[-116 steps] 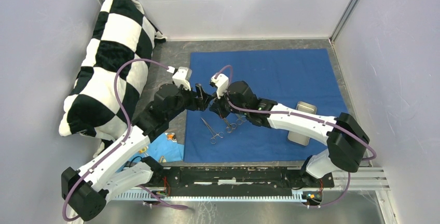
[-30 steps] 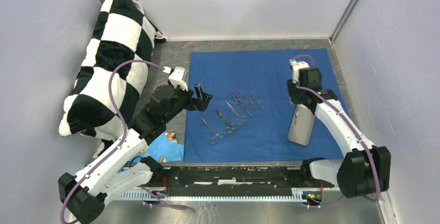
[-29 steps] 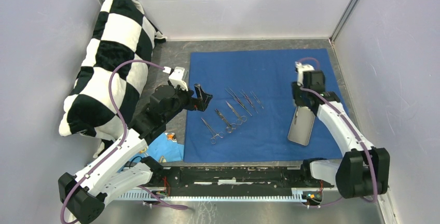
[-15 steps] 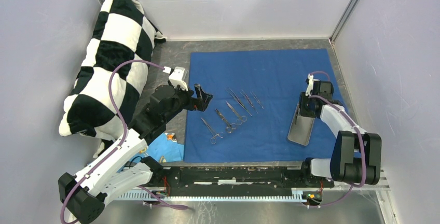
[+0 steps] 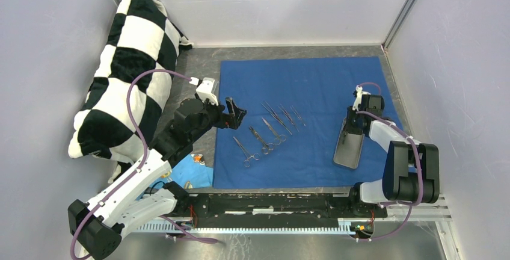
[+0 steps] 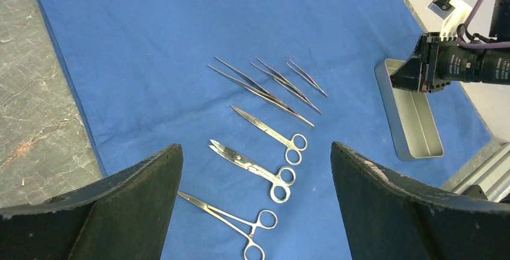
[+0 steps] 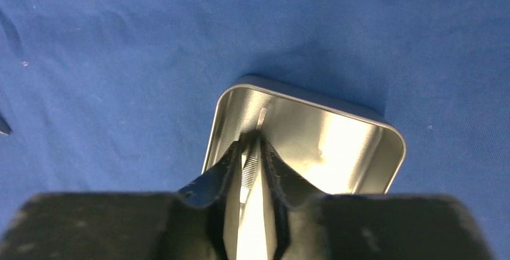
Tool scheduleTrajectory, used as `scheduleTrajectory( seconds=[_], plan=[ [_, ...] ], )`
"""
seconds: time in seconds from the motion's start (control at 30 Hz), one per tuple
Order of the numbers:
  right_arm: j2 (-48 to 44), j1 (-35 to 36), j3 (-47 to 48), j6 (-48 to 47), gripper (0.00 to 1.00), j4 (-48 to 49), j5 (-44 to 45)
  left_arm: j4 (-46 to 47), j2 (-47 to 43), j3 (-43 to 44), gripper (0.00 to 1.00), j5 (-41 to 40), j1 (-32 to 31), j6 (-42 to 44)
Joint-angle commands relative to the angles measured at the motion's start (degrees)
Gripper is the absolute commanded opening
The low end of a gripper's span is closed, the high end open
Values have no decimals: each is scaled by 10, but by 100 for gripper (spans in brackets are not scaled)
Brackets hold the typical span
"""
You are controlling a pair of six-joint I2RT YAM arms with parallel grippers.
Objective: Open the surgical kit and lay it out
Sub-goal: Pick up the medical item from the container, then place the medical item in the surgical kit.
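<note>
The dark blue cloth (image 5: 313, 85) of the surgical kit lies spread flat. Several silver scissors and tweezers (image 5: 267, 130) lie in a row on its left half, also in the left wrist view (image 6: 264, 127). The steel tray (image 5: 350, 151) sits on the cloth's right side. My right gripper (image 5: 349, 129) reaches down into the tray (image 7: 343, 145). Its fingers are drawn in on a ribbed silver pair of tweezers (image 7: 250, 167) there, the right gripper (image 7: 252, 142) shut on it. My left gripper (image 5: 236, 115) hovers wide open above the instruments (image 6: 255, 145), holding nothing.
A black-and-white checkered pillow (image 5: 126, 67) leans against the left wall. A light blue cloth scrap (image 5: 192, 173) lies off the cloth's near left corner. Grey stone tabletop (image 6: 36, 91) shows left of the cloth. Walls close in on three sides.
My right arm came back from the instrument row to the tray, lowered into it, and its jaws narrowed around the tweezers. The left arm has stayed still and open.
</note>
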Motion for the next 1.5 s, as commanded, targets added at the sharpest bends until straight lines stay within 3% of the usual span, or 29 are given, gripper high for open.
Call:
scheduleTrajectory(
  seconds=[0.0, 0.23, 0.43, 0.53, 0.7, 0.83, 1.07, 1.37, 1.47],
  plan=[
    [-12, -2, -17, 2, 18, 14, 19, 21, 3, 10, 98, 5, 3, 19],
    [-109, -2, -11, -11, 1, -18, 56, 22, 5, 10, 98, 11, 3, 17],
    [-197, 17, -6, -45, 0, 21, -93, 27, 22, 14, 96, 56, 3, 19],
    [-209, 97, -1, -53, 0, 58, -191, 36, 34, 14, 93, 97, 4, 19],
    [-183, 285, 7, -3, 0, 170, -230, 56, 51, 14, 87, 160, 4, 13],
    [-136, 393, 27, 28, 0, 243, -216, 58, 62, 15, 79, 177, 4, 12],
    [-62, 522, 113, -1, 0, 222, -103, 43, 88, 25, 70, 183, 4, 10],
    [-61, 573, 116, -7, 0, 250, -16, 28, 95, 30, 70, 158, 12, -2],
    [-64, 582, 116, -8, 0, 252, -4, 34, 95, 28, 65, 174, 17, -8]
  ],
)
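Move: The right fingers already straddle the medical item in the metal tray, its middle straight below the hand point by about 1 cm. The tray's middle is roughly 4 cm back and 2 cm right of the right hand; the small tweezers lie some 19 cm left and 9 cm ahead of that hand. From the open left hand, the item is about 44 cm right, 3 cm ahead and 23 cm lower. Right hand pinches and lifts the medical item, swinging about 35 cm left; left hand edges right, fingers narrowing. ##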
